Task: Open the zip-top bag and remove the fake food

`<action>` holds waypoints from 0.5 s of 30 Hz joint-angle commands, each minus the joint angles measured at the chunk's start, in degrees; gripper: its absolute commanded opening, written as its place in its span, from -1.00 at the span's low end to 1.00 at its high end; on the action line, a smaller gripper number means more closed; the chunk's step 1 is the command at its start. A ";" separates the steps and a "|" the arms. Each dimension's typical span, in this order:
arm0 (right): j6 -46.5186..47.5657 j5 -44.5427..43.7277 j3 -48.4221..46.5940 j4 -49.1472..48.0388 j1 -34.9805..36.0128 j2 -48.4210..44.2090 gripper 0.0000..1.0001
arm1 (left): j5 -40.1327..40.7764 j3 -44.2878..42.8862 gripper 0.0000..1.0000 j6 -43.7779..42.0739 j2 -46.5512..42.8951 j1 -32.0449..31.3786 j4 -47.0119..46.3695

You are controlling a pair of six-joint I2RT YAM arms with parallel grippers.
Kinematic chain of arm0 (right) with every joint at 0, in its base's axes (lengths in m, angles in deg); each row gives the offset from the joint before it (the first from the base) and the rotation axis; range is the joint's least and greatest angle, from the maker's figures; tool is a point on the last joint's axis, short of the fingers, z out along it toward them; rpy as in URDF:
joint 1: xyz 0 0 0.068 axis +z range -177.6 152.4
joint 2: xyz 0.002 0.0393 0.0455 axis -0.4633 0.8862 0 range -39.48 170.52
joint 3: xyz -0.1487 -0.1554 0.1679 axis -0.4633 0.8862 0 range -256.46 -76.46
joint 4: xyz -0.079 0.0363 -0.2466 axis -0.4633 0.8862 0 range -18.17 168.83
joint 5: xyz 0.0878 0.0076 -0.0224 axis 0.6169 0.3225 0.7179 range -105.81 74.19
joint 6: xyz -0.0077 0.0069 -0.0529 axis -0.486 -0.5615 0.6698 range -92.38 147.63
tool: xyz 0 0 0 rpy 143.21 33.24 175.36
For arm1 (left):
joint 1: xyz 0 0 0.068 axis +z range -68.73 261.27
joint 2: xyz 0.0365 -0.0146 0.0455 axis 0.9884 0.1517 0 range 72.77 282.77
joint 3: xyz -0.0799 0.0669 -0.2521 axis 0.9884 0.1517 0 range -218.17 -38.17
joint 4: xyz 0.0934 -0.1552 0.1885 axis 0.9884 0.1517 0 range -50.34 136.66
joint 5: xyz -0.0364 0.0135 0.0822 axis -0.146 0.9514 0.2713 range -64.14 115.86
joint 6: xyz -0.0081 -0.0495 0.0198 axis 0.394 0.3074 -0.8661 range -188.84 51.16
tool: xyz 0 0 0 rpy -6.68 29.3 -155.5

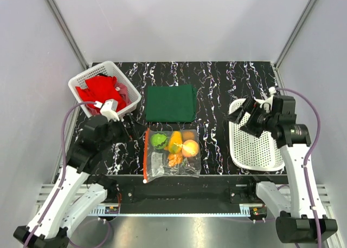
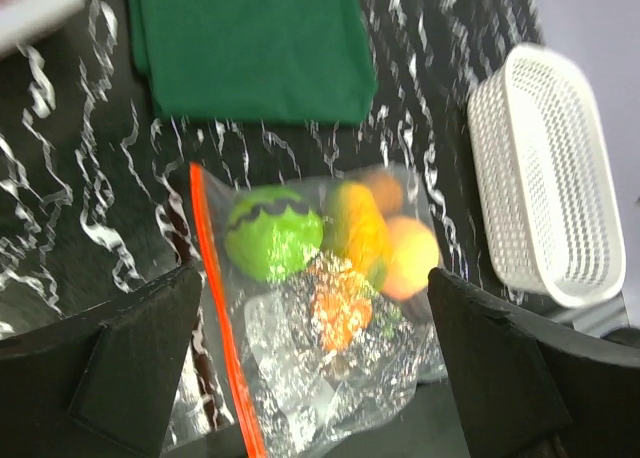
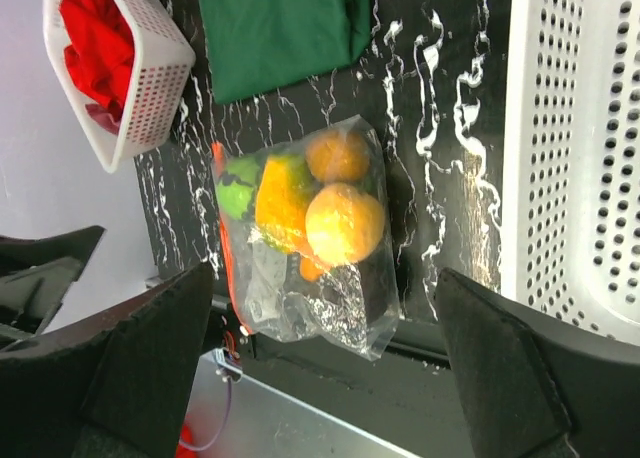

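The clear zip-top bag (image 1: 160,164) lies flat at the table's near edge, between the two arms. Its orange-red zip strip (image 1: 146,156) runs along its left side and looks closed. Inside is the fake food: a green piece (image 1: 159,140), a yellow-orange one (image 1: 175,142), a round peach one (image 1: 190,148) and a carrot-like one (image 1: 174,160). My left gripper (image 1: 126,132) hovers open just left of the bag. In the left wrist view, the left gripper (image 2: 314,308) frames the bag (image 2: 290,378). My right gripper (image 1: 242,119) is open, raised to the right. It (image 3: 325,278) looks down on the bag (image 3: 330,313).
A folded dark green cloth (image 1: 171,103) lies just behind the bag. At the back left stands a white basket (image 1: 81,80) holding a red cloth (image 1: 103,88). A white perforated basket (image 1: 255,145) sits under the right arm. The bag's near corner overhangs the table edge (image 3: 400,343).
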 commanded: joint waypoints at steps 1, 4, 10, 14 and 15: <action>6.84 -1.22 -8.52 5.48 1.49 2.72 0.99 | -7.25 1.50 0.98 1.13 1.31 1.01 -2.89; 7.47 -0.41 -12.57 6.44 3.95 6.07 0.99 | -11.72 3.88 0.98 2.27 2.45 2.68 -5.00; 4.57 -7.16 -16.53 5.05 22.63 13.62 0.99 | -17.71 6.96 0.98 1.04 7.02 4.70 -7.56; 0.70 -9.63 -16.80 0.75 33.54 16.79 0.99 | -17.71 9.41 0.98 0.51 7.90 5.14 -9.40; 0.09 -9.81 -16.71 -0.05 35.24 17.75 0.99 | -18.15 9.86 0.97 0.51 8.51 5.14 -9.67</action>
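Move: The zip-top bag's middle lies about 12 cm to the left hand's right, 5 cm back and 20 cm below; from the right hand it is roughly 22 cm left, 8 cm back and just as far down. The green cloth lies flat some 22 cm beyond the bag. The basket with the red cloth stands about 16 cm left and 22 cm forward of the left hand. The empty basket is some 13 cm to the right hand's right, about level with it. Both open grippers head for the bag without touching it. The right one first rises about 4 cm, then sweeps left roughly 10 cm, sinking a little at the end and turning about 25 degrees counter-clockwise. The left one sinks 6 to 7 cm beside the orange zip edge, drifting slightly right as its fingers tip further down. ##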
